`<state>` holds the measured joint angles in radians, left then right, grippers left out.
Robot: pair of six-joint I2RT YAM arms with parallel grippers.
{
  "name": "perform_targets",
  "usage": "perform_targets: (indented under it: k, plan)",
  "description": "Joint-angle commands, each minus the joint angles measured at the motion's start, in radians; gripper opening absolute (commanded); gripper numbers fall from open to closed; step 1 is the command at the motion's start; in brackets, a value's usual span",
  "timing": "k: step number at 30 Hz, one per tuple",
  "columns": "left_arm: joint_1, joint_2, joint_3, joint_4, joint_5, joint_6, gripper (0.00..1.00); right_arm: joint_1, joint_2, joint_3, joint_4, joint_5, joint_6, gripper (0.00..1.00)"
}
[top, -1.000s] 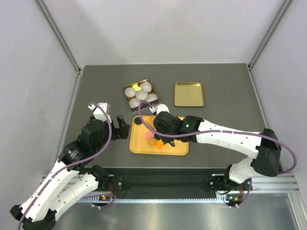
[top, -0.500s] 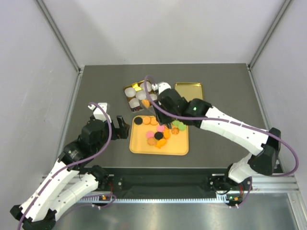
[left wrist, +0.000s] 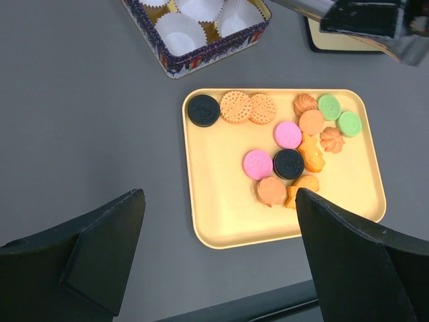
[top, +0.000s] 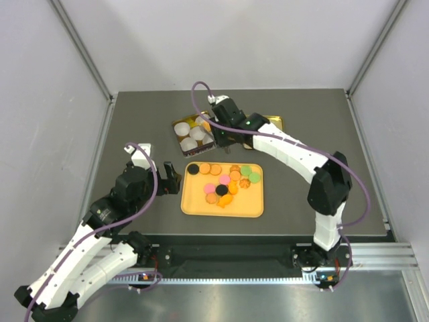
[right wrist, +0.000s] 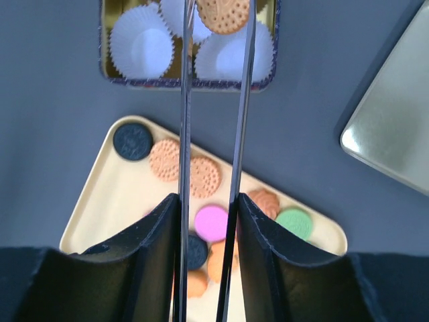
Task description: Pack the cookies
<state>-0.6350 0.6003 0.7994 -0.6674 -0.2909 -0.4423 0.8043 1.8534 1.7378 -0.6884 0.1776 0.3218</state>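
Observation:
Several cookies (top: 224, 184), orange, pink, green and black, lie on the yellow tray (top: 201, 204), which also fills the left wrist view (left wrist: 214, 201). My right gripper (top: 216, 137) hangs over the cookie tin (top: 194, 133), shut on one orange dotted cookie (right wrist: 222, 17) pinched between its thin blades (right wrist: 220, 7). Below it the tin (right wrist: 188, 84) holds white paper cups (right wrist: 141, 43). My left gripper (top: 171, 180) stands open left of the tray, nothing between its fingers (left wrist: 100, 255).
The gold tin lid (top: 275, 122) lies right of the tin, partly under my right arm, and shows at the right edge of the right wrist view (right wrist: 392, 134). Grey side walls close in the dark table (top: 134, 127).
My right gripper rose from the tray with an orange cookie and swung back over the tin. The left arm has not moved.

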Motion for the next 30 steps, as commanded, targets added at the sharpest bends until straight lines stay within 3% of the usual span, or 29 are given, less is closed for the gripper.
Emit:
perform_targets:
  k: [1, 19, 30]
  plan:
    - [-0.003, 0.001, 0.001, 0.008, -0.020, 0.002, 0.99, -0.030, 0.042, 0.092, 0.093, -0.018, -0.023, 0.36]
    - [-0.003, 0.009, 0.003, 0.005, -0.028, -0.003, 0.99, -0.085, 0.217, 0.233, 0.121, -0.027, -0.021, 0.37]
    - [-0.003, 0.006, 0.003, 0.003, -0.028, -0.003, 0.99, -0.099, 0.248, 0.269, 0.119, -0.024, -0.021, 0.42]
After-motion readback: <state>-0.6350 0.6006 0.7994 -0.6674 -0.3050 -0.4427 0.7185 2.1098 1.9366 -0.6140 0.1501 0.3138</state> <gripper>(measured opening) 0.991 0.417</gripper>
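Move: The far-right empty paper cup in the cookie box lies about 8 cm ahead of the right hand, 2 cm to its left and 4 cm below. The near-right cup is only 1 cm ahead and 1 cm right, the centre cup 3 cm ahead and 4 cm left. The gold tray sits some 17 cm right and 3 cm ahead, the yellow cookie tray 22 cm back and 6 cm right. From the left hand the far-right cup is roughly 22 cm ahead, 10 cm right. Carry the orange cookie already pinched in the right gripper about 8 cm forward over the box, drifting slightly left and sinking early, then running nearly level. Finish by lowering it into the far-right cup, some 4 cm down in all, keeping the wrist nearly steady, and only just begin to ease the fingers apart as it comes to a stop. ##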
